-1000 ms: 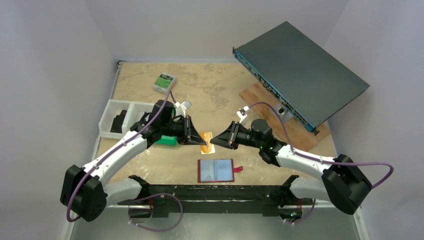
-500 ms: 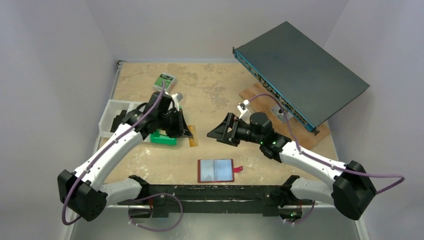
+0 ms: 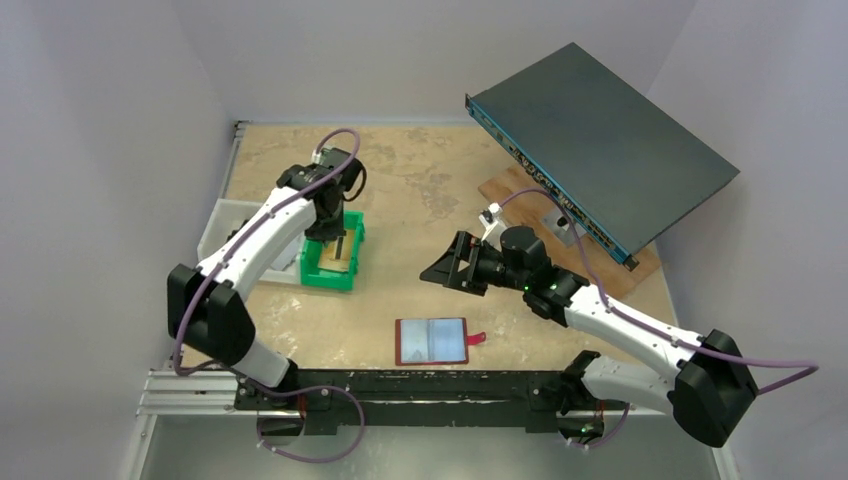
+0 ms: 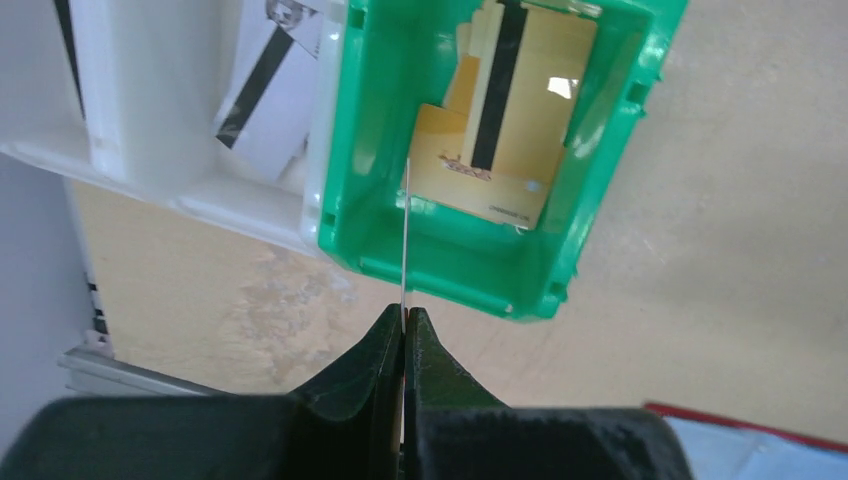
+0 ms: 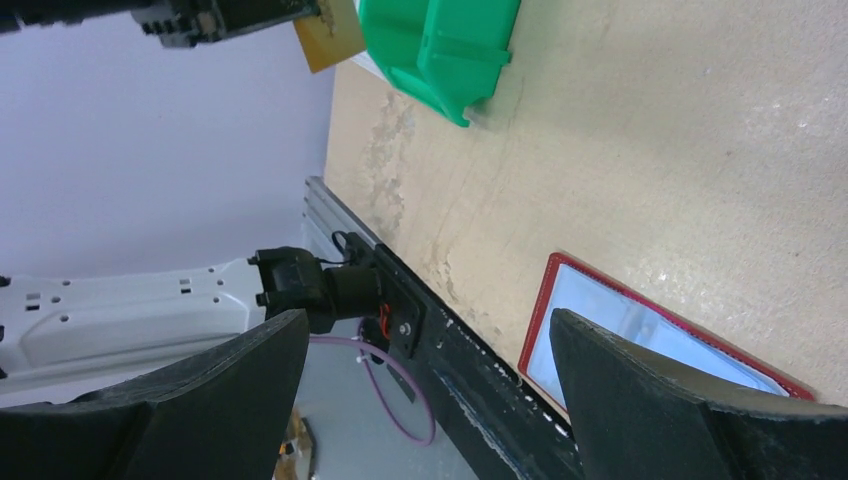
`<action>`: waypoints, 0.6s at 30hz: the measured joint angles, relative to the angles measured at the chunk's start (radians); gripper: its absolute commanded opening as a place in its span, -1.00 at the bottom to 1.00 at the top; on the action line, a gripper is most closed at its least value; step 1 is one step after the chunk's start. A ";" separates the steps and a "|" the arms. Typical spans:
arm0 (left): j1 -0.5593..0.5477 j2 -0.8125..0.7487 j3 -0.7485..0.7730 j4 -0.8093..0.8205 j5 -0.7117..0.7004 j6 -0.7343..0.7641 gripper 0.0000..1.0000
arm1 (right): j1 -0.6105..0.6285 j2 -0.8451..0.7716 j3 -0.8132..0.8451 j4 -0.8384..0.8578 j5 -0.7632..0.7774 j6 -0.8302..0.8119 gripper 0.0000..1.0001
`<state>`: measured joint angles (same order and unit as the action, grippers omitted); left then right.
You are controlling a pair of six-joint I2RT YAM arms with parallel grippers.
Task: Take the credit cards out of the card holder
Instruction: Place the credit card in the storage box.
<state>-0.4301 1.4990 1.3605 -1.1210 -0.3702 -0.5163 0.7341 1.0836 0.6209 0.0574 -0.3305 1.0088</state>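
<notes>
The red card holder (image 3: pixel 432 341) lies open and flat near the table's front edge, its pale blue pockets up; one corner also shows as the card holder (image 5: pixel 640 320) in the right wrist view. My left gripper (image 3: pixel 337 243) (image 4: pixel 404 315) is shut on a thin credit card (image 4: pixel 405 240), seen edge-on, held over the green bin (image 3: pixel 330 275) (image 4: pixel 440 275). Yellow-orange credit cards (image 4: pixel 500 150) with a black stripe lie inside that bin. My right gripper (image 3: pixel 437 270) (image 5: pixel 425 320) hangs open and holds nothing, above the table behind the holder.
A white divided tray (image 3: pixel 225 225) touches the bin's left side and holds a striped card (image 4: pixel 260 90). A dark flat network switch (image 3: pixel 600 140) leans on a wooden block (image 3: pixel 520 190) at the back right. The metal rail (image 3: pixel 420 385) runs along the front edge.
My right gripper let go of the orange card and opened. The left arm carried the card from the table's centre back and left to above the green bin.
</notes>
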 measured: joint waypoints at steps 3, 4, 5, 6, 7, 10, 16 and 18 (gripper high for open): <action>0.013 0.085 0.047 -0.005 -0.062 0.031 -1.00 | 0.000 -0.005 0.000 -0.005 0.000 -0.004 0.84; 0.018 0.112 0.065 -0.006 -0.076 0.039 -1.00 | 0.000 -0.009 0.000 -0.008 0.000 -0.005 0.84; 0.022 0.139 0.083 -0.007 -0.086 0.044 -1.00 | 0.000 -0.011 0.000 -0.010 0.000 -0.005 0.84; 0.026 0.160 0.097 -0.008 -0.092 0.049 -1.00 | 0.000 -0.013 0.000 -0.012 0.000 -0.006 0.84; 0.031 0.186 0.114 -0.007 -0.098 0.055 -1.00 | 0.000 -0.013 0.000 -0.013 0.000 -0.006 0.84; 0.045 0.258 0.148 0.000 -0.101 0.065 -1.00 | 0.000 -0.013 0.000 -0.016 0.000 -0.007 0.84; 0.055 0.355 0.180 0.002 -0.095 0.067 -1.00 | 0.000 -0.014 0.000 -0.021 0.000 -0.008 0.83; 0.055 0.387 0.208 0.003 -0.090 0.068 -1.00 | 0.000 -0.014 0.000 -0.021 0.000 -0.008 0.84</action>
<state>-0.3752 1.8862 1.5681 -1.1175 -0.4606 -0.4488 0.7341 1.0698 0.6209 0.0364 -0.3305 1.0008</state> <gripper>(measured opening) 0.006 0.920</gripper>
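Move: The left hand already holds the gold card, which sticks out past its shut fingertips; the middle of the storage box's green bin is about 7 cm ahead, 1 cm to its left and 14 cm below. The bin's white-card neighbour lies some 8 cm ahead and 13 cm left, the clear case 27 cm ahead and 4 cm left, and the open card holder 12 cm back and 21 cm right. From the right hand the green bin is about 16 cm ahead, 26 cm left and 17 cm down. Keeping its fingers shut on the card, the left hand swings forward over the green bin by about 6 cm, drifting slightly left at first, and sinks some 5 cm as it goes, with most of that descent coming in the second half once the forward travel slows. Meanwhile the wrist rolls its left side up by about 10 degrees and tips the fingers a little nearer to straight down, bringing the card's free end down towards the cards already lying in the bin. ##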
